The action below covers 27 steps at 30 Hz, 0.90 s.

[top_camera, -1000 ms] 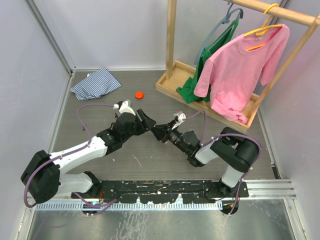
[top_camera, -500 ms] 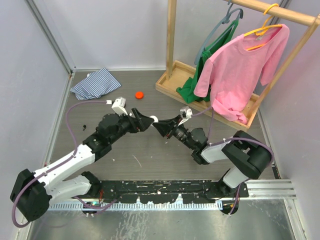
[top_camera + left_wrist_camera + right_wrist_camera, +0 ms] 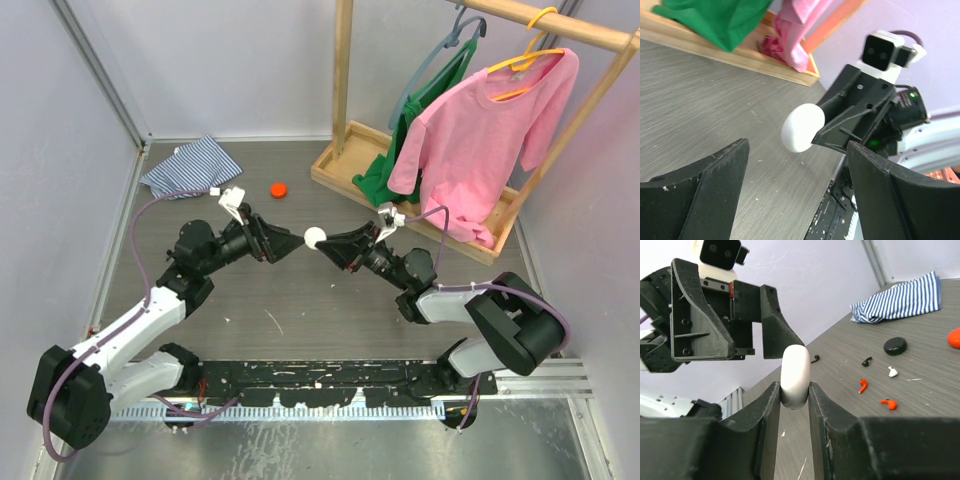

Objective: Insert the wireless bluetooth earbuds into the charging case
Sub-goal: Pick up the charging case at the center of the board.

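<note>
A white rounded charging case [image 3: 795, 367] is held on edge above the table, with my right gripper [image 3: 793, 387] shut on its two flat sides. In the top view the case [image 3: 315, 237] sits at the tip of the right gripper [image 3: 326, 242]. My left gripper [image 3: 283, 243] faces it from the left, a short gap away. Its jaws stand open and hold nothing, and the case [image 3: 802, 128] shows beyond the left gripper [image 3: 797, 149]. The earbuds lie loose on the table: two black [image 3: 866, 361], one white [image 3: 892, 372], two orange [image 3: 862, 385].
A black puck [image 3: 895, 346] lies near the earbuds and a red puck [image 3: 279, 189] lies farther back. A striped cloth [image 3: 192, 166] is bunched at the back left. A wooden rack [image 3: 345, 165] with pink and green clothes fills the back right.
The left gripper opened, let go of the case and drew back to the left. The right gripper moved right and up a little, keeping the case.
</note>
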Motion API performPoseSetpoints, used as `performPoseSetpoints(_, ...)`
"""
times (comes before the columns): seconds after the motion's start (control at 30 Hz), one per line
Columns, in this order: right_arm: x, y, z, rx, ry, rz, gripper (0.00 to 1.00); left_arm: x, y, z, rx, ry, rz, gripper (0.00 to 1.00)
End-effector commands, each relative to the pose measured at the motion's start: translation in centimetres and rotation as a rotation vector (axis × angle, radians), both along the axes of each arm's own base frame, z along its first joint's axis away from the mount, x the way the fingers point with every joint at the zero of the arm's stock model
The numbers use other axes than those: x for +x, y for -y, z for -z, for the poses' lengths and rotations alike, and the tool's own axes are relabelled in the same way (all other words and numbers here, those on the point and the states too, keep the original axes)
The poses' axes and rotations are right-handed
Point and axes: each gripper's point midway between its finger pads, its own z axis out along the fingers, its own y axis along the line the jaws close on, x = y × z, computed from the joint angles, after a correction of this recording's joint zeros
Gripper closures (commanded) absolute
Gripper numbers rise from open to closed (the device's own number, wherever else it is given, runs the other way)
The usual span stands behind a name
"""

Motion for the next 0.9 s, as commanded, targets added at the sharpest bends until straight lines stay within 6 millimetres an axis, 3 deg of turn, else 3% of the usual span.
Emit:
performPoseSetpoints(0.0, -2.6, -0.1, -3.4, 0.075, 0.084, -0.136, 0.78, -2.1, 1.4, -3.4, -0.076, 0.159, 0.170, 0.21)
performPoseSetpoints(0.4, -4.1, -0.1, -5.2, 0.104, 0.119, -0.213, 0.75, -3.0, 2.1, -4.6, -0.136, 0.199, 0.250, 0.41)
performPoseSetpoints(0.87, -4.1, -0.1, -6.3, 0.129, 0.137, -0.224, 0.74, -2.9, 2.3, -3.5, -0.130, 0.171, 0.268, 0.49)
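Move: Just off the left fingertips hangs the white charging case, about 3 cm ahead and 4 cm to the right of the left hand, about level with it; the right hand already grips it, its middle some 2 cm to the left, 1 cm ahead and 1 cm above. On the table, roughly 24 cm below the left hand, lie the orange earbuds, 18 cm ahead and 6 left, and the orange case, 30 ahead and 3 left. Closing in on the held case, the left hand goes about 2.5 cm back and as much to the right while rising some 2 cm, turning about 15 degrees clockwise, its wide-open fingers narrowing by about a third to line up either side of the case's free end. The right hand keeps its grip and draws the case about 3.5 cm back and 2 cm up, swinging about 10 degrees counter-clockwise. ##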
